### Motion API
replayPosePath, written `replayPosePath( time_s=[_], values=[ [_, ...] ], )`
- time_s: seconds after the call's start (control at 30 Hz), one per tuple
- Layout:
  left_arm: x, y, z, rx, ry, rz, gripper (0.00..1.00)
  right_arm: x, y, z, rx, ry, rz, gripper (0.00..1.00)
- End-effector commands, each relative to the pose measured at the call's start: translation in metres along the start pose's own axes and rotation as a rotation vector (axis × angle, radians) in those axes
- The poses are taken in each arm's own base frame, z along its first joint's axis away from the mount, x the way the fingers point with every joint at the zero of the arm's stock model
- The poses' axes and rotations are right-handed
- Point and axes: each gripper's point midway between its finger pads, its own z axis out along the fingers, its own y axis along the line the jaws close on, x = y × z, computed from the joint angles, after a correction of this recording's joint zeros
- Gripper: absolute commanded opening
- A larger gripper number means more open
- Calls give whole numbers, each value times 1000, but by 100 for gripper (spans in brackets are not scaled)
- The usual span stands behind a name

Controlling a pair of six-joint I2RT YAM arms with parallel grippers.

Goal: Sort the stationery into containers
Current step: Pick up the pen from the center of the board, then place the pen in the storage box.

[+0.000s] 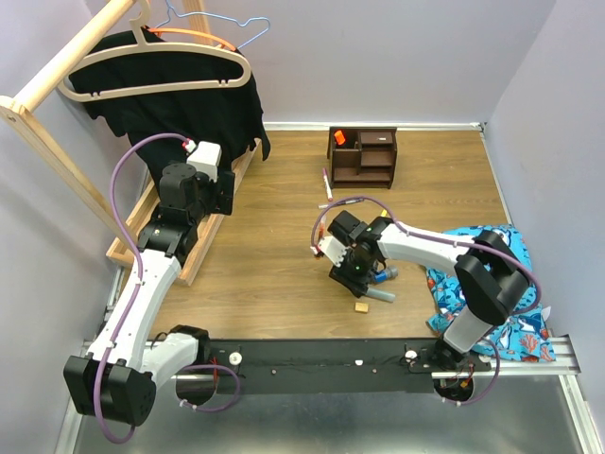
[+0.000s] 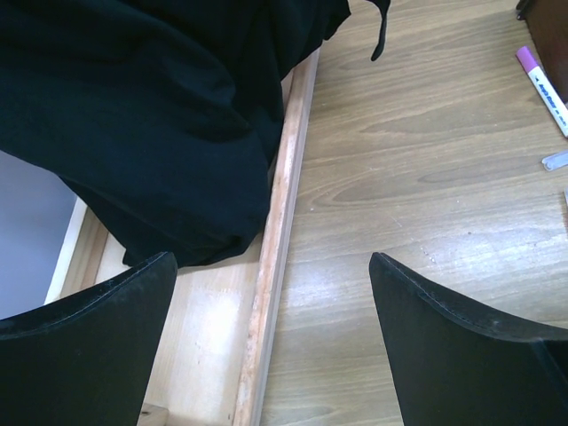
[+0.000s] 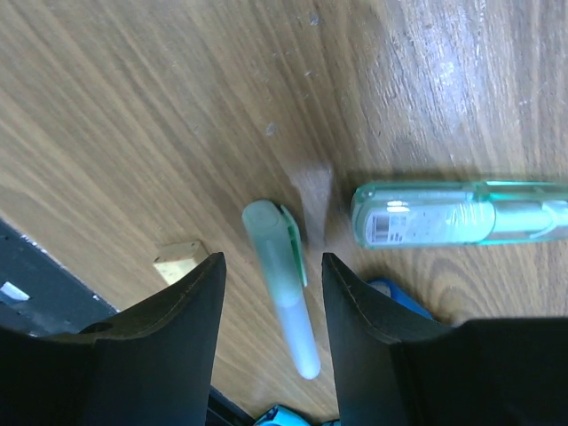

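My right gripper (image 1: 352,268) is open and low over the table. In the right wrist view (image 3: 272,266) its fingers straddle a pale green highlighter (image 3: 282,282) lying on the wood, with a gap on each side. A second green highlighter (image 3: 461,213) lies just beyond, a blue-capped tube (image 1: 386,275) beside it, and a small eraser block (image 3: 180,262) to the left. The dark brown organizer (image 1: 362,154) stands at the back with an orange item (image 1: 340,137) in it. A purple-capped pen (image 1: 327,184) lies in front of it. My left gripper (image 1: 210,192) is open and empty.
A light wooden clothes rack base (image 2: 282,222) with a black garment (image 2: 133,115) on a hanger lies under my left gripper (image 2: 272,266). A blue fish-print cloth (image 1: 492,284) lies at the right. The purple-capped pen (image 2: 543,84) shows at the left wrist view's right edge.
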Motion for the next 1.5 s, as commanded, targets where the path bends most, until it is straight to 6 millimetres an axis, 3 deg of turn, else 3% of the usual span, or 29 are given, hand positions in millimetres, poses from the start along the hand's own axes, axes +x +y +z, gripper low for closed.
replayPosePath(
  time_s=[0.0, 0.2, 0.37, 0.43, 0.47, 0.5, 0.6, 0.63, 0.7, 0.73, 0.8, 0.83, 0.9, 0.93, 1.0, 1.03, 1.07, 1.13, 1.17, 1.2, 1.23, 1.27, 1.3, 1.33, 1.37, 1.47],
  values=[
    [3, -5, 0, 26, 7, -19, 99, -2, -4, 12, 9, 24, -20, 55],
    [5, -6, 0, 34, 7, -28, 99, 7, -5, 22, 20, 60, -28, 42],
    [10, -9, -1, 45, 15, -33, 99, 6, -3, 23, 29, 59, -60, 11],
    [8, -10, -3, 51, 11, -34, 99, -13, -6, 13, 39, 25, -81, 1],
    [6, -10, -3, 54, 8, -32, 99, -21, -7, 8, 39, 14, -88, 1],
    [5, -10, -4, 56, 11, -32, 99, -51, -13, -10, 61, -55, -116, 1],
    [-4, -15, -6, 88, -7, -27, 99, -97, -22, -41, 92, -145, -163, 1],
    [-5, -17, -6, 100, -12, -25, 99, -133, -28, -70, 128, -243, -180, 1],
    [-3, -25, -1, 139, -2, -31, 99, -163, -32, -90, 140, -330, -210, 1],
    [-8, -32, 0, 180, -4, -36, 99, -189, -41, -112, 179, -437, -211, 1],
    [1, -41, 8, 223, 54, -48, 99, -210, -48, -138, 193, -569, -203, 1],
    [-3, -50, 8, 273, 55, -43, 99, -227, -67, -156, 240, -674, -191, 1],
    [7, -63, 12, 316, 98, 23, 99, -236, -82, -175, 244, -792, -159, 1],
    [12, -67, 13, 329, 102, 108, 99, -247, -112, -198, 302, -903, -117, 1],
    [16, -84, 14, 349, 87, 207, 99, -253, -136, -210, 305, -997, -35, 1],
    [24, -88, 16, 356, 90, 244, 99, -258, -164, -225, 362, -1077, 1, 1],
    [22, -95, 14, 370, 77, 269, 99, -261, -178, -231, 389, -1110, 35, 1],
    [18, -100, 14, 386, 65, 249, 99, -268, -211, -263, 477, -1223, 118, 1],
    [20, -102, 14, 394, 70, 241, 99, -272, -224, -257, 495, -1233, 143, 1],
    [16, -106, 14, 414, 40, 246, 99, -272, -236, -262, 534, -1253, 169, 1],
    [28, -108, 16, 428, 48, 257, 99, -275, -248, -274, 575, -1304, 168, 1],
    [28, -109, 17, 429, 32, 263, 99, -276, -257, -268, 594, -1311, 175, 1],
    [25, -108, 21, 413, 19, 250, 99, -275, -268, -267, 630, -1319, 211, 1],
    [24, -110, 23, 414, 23, 235, 99, -276, -276, -279, 658, -1358, 226, 1],
    [12, -112, 23, 417, 9, 219, 99, -276, -280, -278, 658, -1366, 243, 1],
    [5, -118, 29, 432, 24, 192, 99, -273, -295, -265, 686, -1367, 259, 1]
  ],
)
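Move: The pen, the light-green capped one, lies almost under the right gripper, between its open fingers, about 1 cm below and 1 cm to the right. From this hand, the yellow eraser is some 4 cm back and 2 cm left, the green bottle about 7 cm ahead and 2 cm left, and the blue marker roughly 4 cm ahead and 4 cm right. From the left gripper, the pen lies around 20 cm back, 37 cm right and 24 cm down. Lower the right gripper a last 1 cm or so, shut its fingers across the pen and pinch it. Carry it up some 25 cm and forward about 35 cm, somewhat left, towards the brown organiser, swinging the fingers from straight down to nearly level, pointing forward and left. Late on, bring the open left gripper about 10 cm right and 5 cm down, turning clockwise. ##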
